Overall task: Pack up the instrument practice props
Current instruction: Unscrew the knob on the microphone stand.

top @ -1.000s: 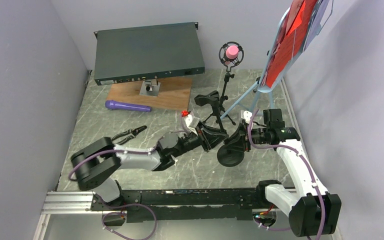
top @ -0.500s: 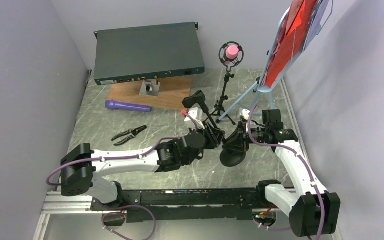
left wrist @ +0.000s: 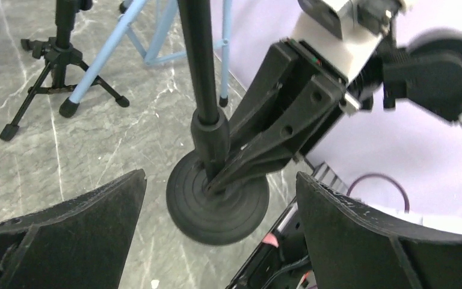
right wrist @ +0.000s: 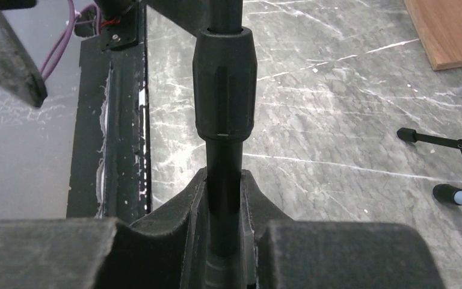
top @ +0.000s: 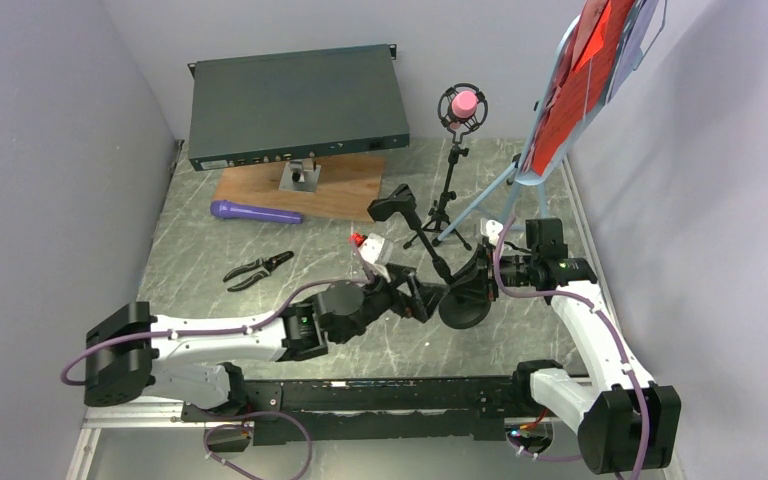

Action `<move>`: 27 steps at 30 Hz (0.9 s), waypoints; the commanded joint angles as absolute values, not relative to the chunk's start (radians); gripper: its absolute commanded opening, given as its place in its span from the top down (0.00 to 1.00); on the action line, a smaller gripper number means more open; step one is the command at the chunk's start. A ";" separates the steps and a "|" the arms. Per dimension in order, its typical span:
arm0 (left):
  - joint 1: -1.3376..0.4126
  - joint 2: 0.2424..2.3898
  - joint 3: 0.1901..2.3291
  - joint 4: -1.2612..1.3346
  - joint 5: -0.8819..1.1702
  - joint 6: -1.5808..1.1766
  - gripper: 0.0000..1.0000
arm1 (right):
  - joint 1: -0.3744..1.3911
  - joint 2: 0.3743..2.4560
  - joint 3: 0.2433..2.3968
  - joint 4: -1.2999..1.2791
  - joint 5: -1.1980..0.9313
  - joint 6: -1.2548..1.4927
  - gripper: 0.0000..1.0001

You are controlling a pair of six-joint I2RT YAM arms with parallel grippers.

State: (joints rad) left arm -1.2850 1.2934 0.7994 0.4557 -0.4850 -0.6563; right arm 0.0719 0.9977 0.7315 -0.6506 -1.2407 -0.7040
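Note:
The black round-base mic holder (top: 463, 308) leans with its pole slanting up-left to its clip (top: 392, 208). My right gripper (top: 475, 280) is shut on the pole just above the base; the right wrist view shows the pole (right wrist: 224, 84) pinched between its fingers (right wrist: 224, 208). My left gripper (top: 425, 298) stands open just left of the base, nothing between its fingers (left wrist: 219, 235); the base (left wrist: 216, 201) lies beyond them. A pink microphone (top: 463, 103) sits in the tripod mic holder (top: 450, 190). The purple microphone (top: 255, 212) lies on the table. Red music sheets (top: 580, 80) rest on the light-blue music tripod (top: 500, 190).
A dark green rack box (top: 295, 105) stands at the back on a wooden board (top: 335, 192) with a small metal piece (top: 300, 177). Pliers (top: 258, 268) lie left of centre. Walls close in on both sides. Tripod legs (left wrist: 60, 72) spread behind the held holder.
My left gripper has opened, let go of the round-base holder's pole and drawn back toward the near edge. The right gripper keeps its hold on the pole.

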 commanded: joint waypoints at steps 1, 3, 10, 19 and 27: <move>-1.214 1.204 0.635 0.759 -0.167 -0.443 0.01 | 0.069 0.979 0.778 -0.749 -1.346 -0.904 1.00; -1.135 1.188 0.556 0.855 -0.008 -0.484 0.01 | 0.069 0.979 0.779 -0.770 -1.356 -0.934 1.00; -1.062 1.202 0.500 0.961 0.182 -0.438 0.01 | 0.070 0.982 0.779 -0.797 -1.365 -0.972 1.00; -1.063 1.366 0.553 1.143 0.209 -0.321 0.09 | 0.070 0.983 0.775 -0.801 -1.368 -0.983 1.00; -1.062 1.553 0.569 1.461 0.187 -0.315 0.25 | 0.069 0.983 0.776 -0.810 -1.368 -0.992 1.00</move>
State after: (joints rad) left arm -1.0611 1.4971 0.5373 1.1999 0.1825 -0.3382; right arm 0.0719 0.9977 0.7326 -0.8219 -1.2839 -0.9520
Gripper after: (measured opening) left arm 0.773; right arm 0.194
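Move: My left hand is wide open and empty. The knob, the thick collar on the mic stand's pole, lies about 5 cm ahead, 6 cm to the right and 3 cm below it. The stand's round base is roughly level with that hand, 10 cm right and 16 cm below; the small tripod is some 17 cm ahead and 5 cm right, 14 cm below. From my right hand, still clamped on the pole, the knob is about 4 cm up, 2 cm forward and 2 cm left. I swing my left hand out to the left and down about 4 cm, edge it back, then bring it right again and lower towards the knob, netting some 3 cm down. Meanwhile the wrist turns over 20 degrees clockwise and tips the fingers upward; they begin closing but stay well apart. My right hand keeps its pinch on the pole, easing it back about 2 cm. ##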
